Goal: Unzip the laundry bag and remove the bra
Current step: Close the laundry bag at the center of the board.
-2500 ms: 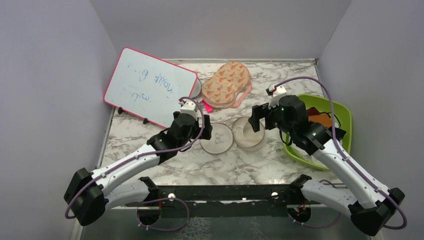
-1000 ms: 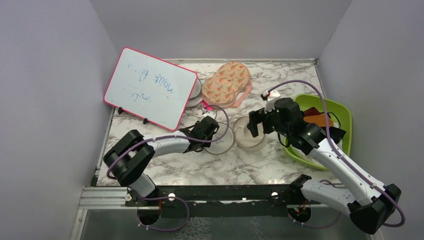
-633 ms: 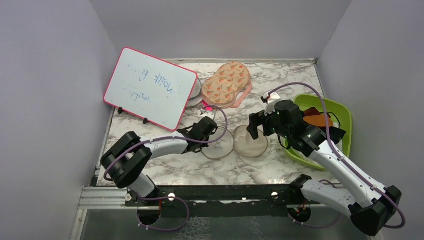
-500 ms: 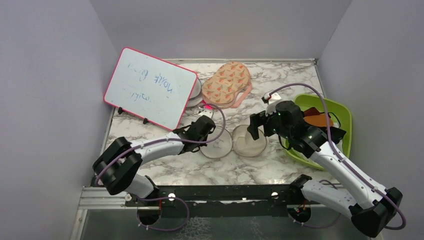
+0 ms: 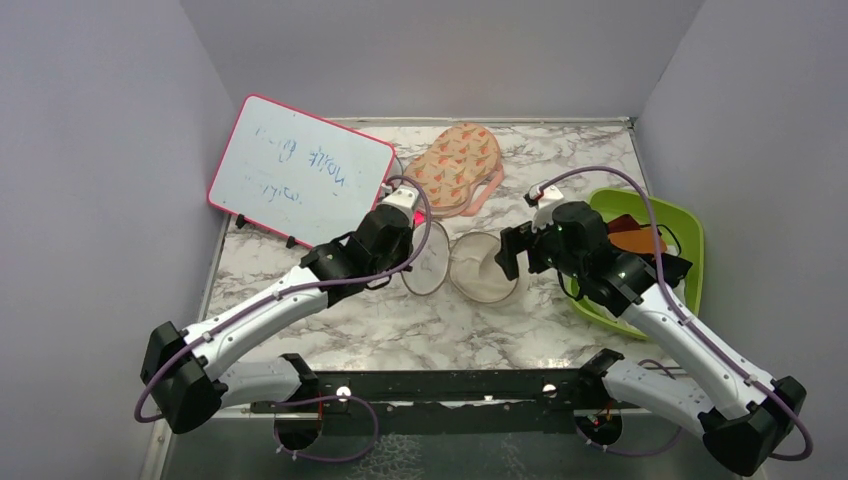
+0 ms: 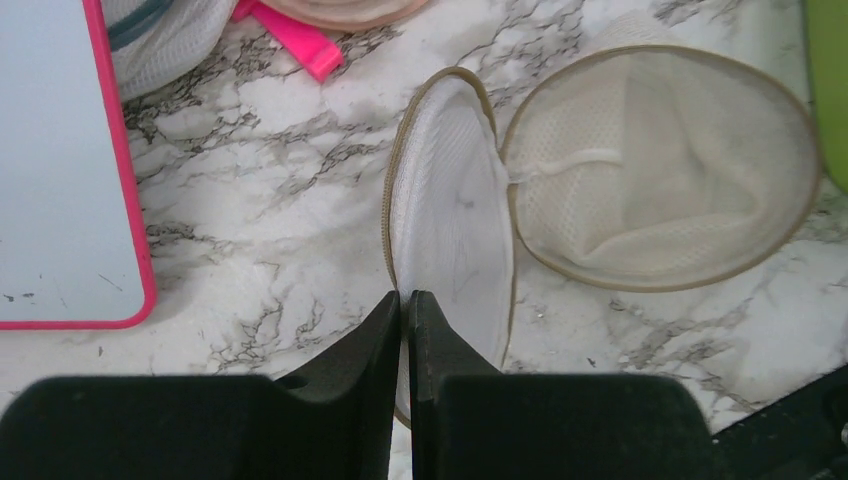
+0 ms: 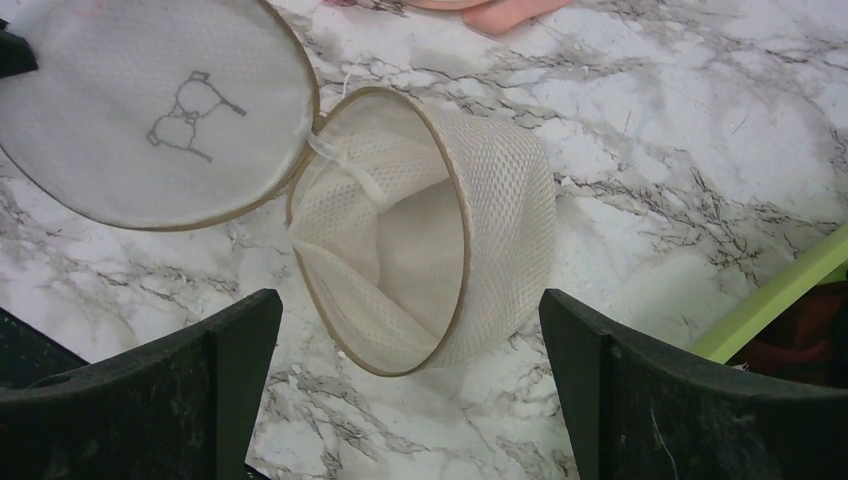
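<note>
The laundry bag (image 5: 487,270) lies unzipped at mid-table, tipped on its side, and only white mesh shows inside it (image 7: 440,230). Its round lid (image 6: 450,220) hangs off the rim and stands tilted; its bra outline (image 7: 190,110) shows in the right wrist view. My left gripper (image 6: 405,295) is shut on the lid's near rim. My right gripper (image 7: 410,300) hovers wide open just over the bag body, touching nothing. The bra (image 5: 636,241), an orange-brown piece, lies in the green tub (image 5: 690,225) on the right.
A pink-framed whiteboard (image 5: 300,175) leans at the back left. A peach patterned case (image 5: 455,165) lies behind the bag, a pink clip (image 6: 300,45) near it. Dark red cloth (image 7: 810,335) sits in the tub. Grey walls close in three sides.
My left gripper shut on the lid's rim and rose, tilting the lid up on edge. The bag body tipped and shifted slightly left. The right arm barely moved.
</note>
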{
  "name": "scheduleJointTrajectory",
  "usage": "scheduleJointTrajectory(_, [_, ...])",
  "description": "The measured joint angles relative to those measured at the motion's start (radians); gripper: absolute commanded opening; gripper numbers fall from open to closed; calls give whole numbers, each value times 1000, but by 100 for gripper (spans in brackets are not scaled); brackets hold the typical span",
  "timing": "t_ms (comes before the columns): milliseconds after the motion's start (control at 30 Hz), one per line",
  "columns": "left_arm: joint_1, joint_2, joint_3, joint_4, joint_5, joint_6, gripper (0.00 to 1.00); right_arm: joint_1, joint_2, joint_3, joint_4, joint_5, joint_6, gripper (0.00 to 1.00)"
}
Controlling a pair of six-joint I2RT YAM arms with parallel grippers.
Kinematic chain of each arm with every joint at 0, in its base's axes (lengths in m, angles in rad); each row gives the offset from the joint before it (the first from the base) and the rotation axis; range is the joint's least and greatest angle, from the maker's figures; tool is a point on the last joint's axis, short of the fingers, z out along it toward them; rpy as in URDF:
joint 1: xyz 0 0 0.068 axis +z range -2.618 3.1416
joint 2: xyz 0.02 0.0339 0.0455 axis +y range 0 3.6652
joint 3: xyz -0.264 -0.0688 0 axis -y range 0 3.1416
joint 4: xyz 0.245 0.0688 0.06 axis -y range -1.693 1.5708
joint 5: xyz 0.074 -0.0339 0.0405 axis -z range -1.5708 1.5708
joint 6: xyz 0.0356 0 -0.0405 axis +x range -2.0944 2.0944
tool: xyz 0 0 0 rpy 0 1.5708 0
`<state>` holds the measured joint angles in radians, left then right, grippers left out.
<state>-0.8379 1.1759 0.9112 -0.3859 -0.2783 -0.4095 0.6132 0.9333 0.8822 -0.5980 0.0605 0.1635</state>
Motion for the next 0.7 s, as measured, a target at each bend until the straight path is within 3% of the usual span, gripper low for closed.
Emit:
scheduleJointTrajectory(333, [-2,-26,246,-153,69,27,0,0,-14,9,-2,-18,6,99])
scheduleJointTrajectory(700, [-2,42,481,-312,27,63,0,0,-45,2,16,-82,65,98])
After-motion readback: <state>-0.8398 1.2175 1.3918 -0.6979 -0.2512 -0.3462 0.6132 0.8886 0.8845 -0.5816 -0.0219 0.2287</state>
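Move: The left gripper already pinches the raised lid by its outer rim, fingers shut. From that hand, the laundry bag's open mouth lies about 14 cm to the right, 3 cm ahead and 8 cm lower. The pink tag is some 20 cm ahead, 1 cm right, and the whiteboard's near corner 9 cm ahead, 13 cm left, both around 15 cm below. From the empty right gripper, the mouth is roughly 7 cm left, 6 cm ahead and 10 cm down. Lift the left gripper almost straight up by about 13 cm, quick at first and easing off near the top, keeping the lid's outer rim pinched and the wrist nearly as it is. Draw the lid up steeply so it pulls on the bag's hinged side. Keep the right gripper wide open beside the bag, letting it edge up and left only a centimetre or two. ##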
